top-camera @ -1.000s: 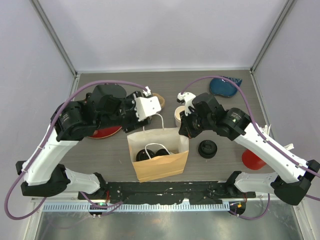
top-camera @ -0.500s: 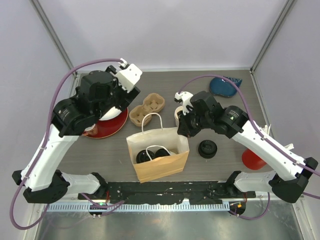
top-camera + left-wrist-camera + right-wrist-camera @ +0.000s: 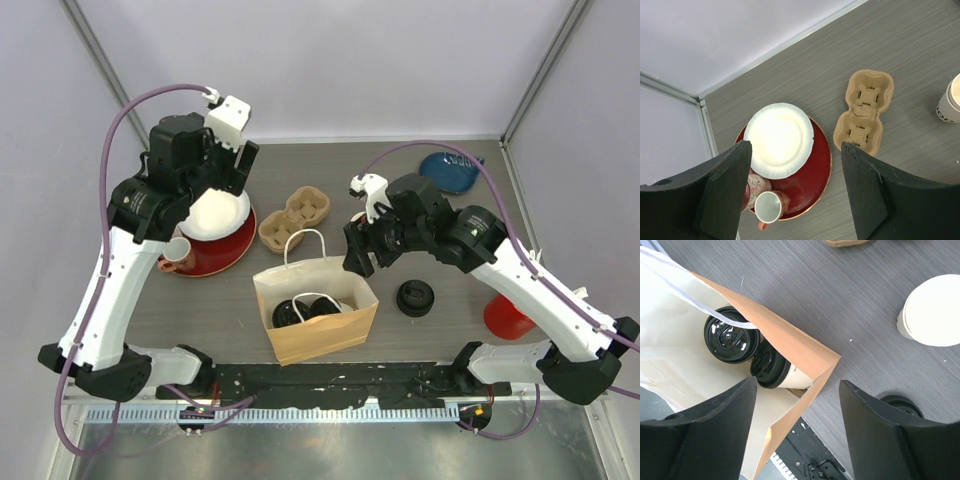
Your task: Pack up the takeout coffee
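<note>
The takeout coffee, two white paper cups with black lids, sits inside the open brown paper bag (image 3: 315, 330). In the right wrist view one cup (image 3: 729, 337) stands upright and the other (image 3: 774, 369) leans against the bag's wall (image 3: 805, 347). My right gripper (image 3: 797, 440) hovers open above the bag's right corner, holding nothing; from the top it (image 3: 358, 255) is at the bag's right rim. My left gripper (image 3: 795, 200) is open and empty, high over the red plate (image 3: 817, 170), far back left of the bag (image 3: 238, 165).
A white plate (image 3: 779, 139) and a small patterned mug (image 3: 769, 206) rest on the red plate. A cardboard cup carrier (image 3: 865, 112) lies behind the bag. A lidless white cup (image 3: 935, 310), a stack of black lids (image 3: 414, 298), a red cup (image 3: 505, 318) and a blue dish (image 3: 450, 170) sit to the right.
My left arm has swung back-left, from over the bag to above the red plate. My right gripper has gone from shut to open at the bag's right rim.
</note>
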Action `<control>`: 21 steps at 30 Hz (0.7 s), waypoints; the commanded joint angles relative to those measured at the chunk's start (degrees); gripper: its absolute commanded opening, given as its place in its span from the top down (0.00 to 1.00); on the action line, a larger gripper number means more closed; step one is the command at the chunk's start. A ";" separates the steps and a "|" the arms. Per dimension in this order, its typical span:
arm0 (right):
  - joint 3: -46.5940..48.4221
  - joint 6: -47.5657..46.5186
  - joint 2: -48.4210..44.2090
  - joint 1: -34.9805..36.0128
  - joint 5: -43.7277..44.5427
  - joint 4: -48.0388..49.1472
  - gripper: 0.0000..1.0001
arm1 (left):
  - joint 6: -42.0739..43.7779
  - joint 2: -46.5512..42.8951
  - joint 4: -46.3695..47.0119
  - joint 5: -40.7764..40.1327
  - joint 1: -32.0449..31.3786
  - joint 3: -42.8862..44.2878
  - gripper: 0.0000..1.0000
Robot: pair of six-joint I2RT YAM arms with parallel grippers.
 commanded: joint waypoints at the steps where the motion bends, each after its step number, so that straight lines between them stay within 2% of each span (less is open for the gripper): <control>1: 4.27 -2.29 -0.39 0.13 -0.79 0.14 0.23 | -2.14 0.12 4.22 3.79 3.00 -1.41 0.24; 2: 4.71 -2.47 -0.30 0.13 -0.79 -0.12 0.16 | -2.23 -0.06 4.48 4.06 3.44 -1.68 0.24; 10: 9.89 -4.67 -0.56 0.13 -0.09 -0.74 0.13 | -2.41 -0.50 4.31 7.40 8.63 -4.58 0.23; 16: 12.36 -5.46 -1.26 0.13 -0.09 1.01 0.12 | -2.32 -1.20 3.08 10.12 10.13 -6.87 0.23; 20: 13.77 -5.02 -1.79 0.13 3.33 4.61 0.11 | -1.97 -1.46 1.32 10.48 10.74 -6.60 0.21; 21: 13.94 -4.93 -1.62 0.13 7.00 6.10 0.09 | -1.88 -1.64 1.14 10.56 10.92 -6.86 0.21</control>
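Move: Below the right hand's open fingers stands the paper bag with the lidded cups, its middle some 6 cm back, 9 cm to the left and 15 cm down; the cup stack is about 14 cm ahead and 3 cm right, the spare black lid roughly 3 cm ahead and 13 cm right. From the left hand the bag lies some 21 cm back, 14 cm right and 28 cm below, the carrier about 12 cm ahead and 7 cm right, the plate 13 cm ahead and 14 cm left. Rising nearly straight up by about 7 cm, the right hand draws away from the bag's rim it has already let go of, its fingers spreading almost fully and tilting up some 10 degrees. Meanwhile the left hand, empty and open, sinks about 5 cm, easing left and slightly forward towards the plate while its fingers tip a little down. ##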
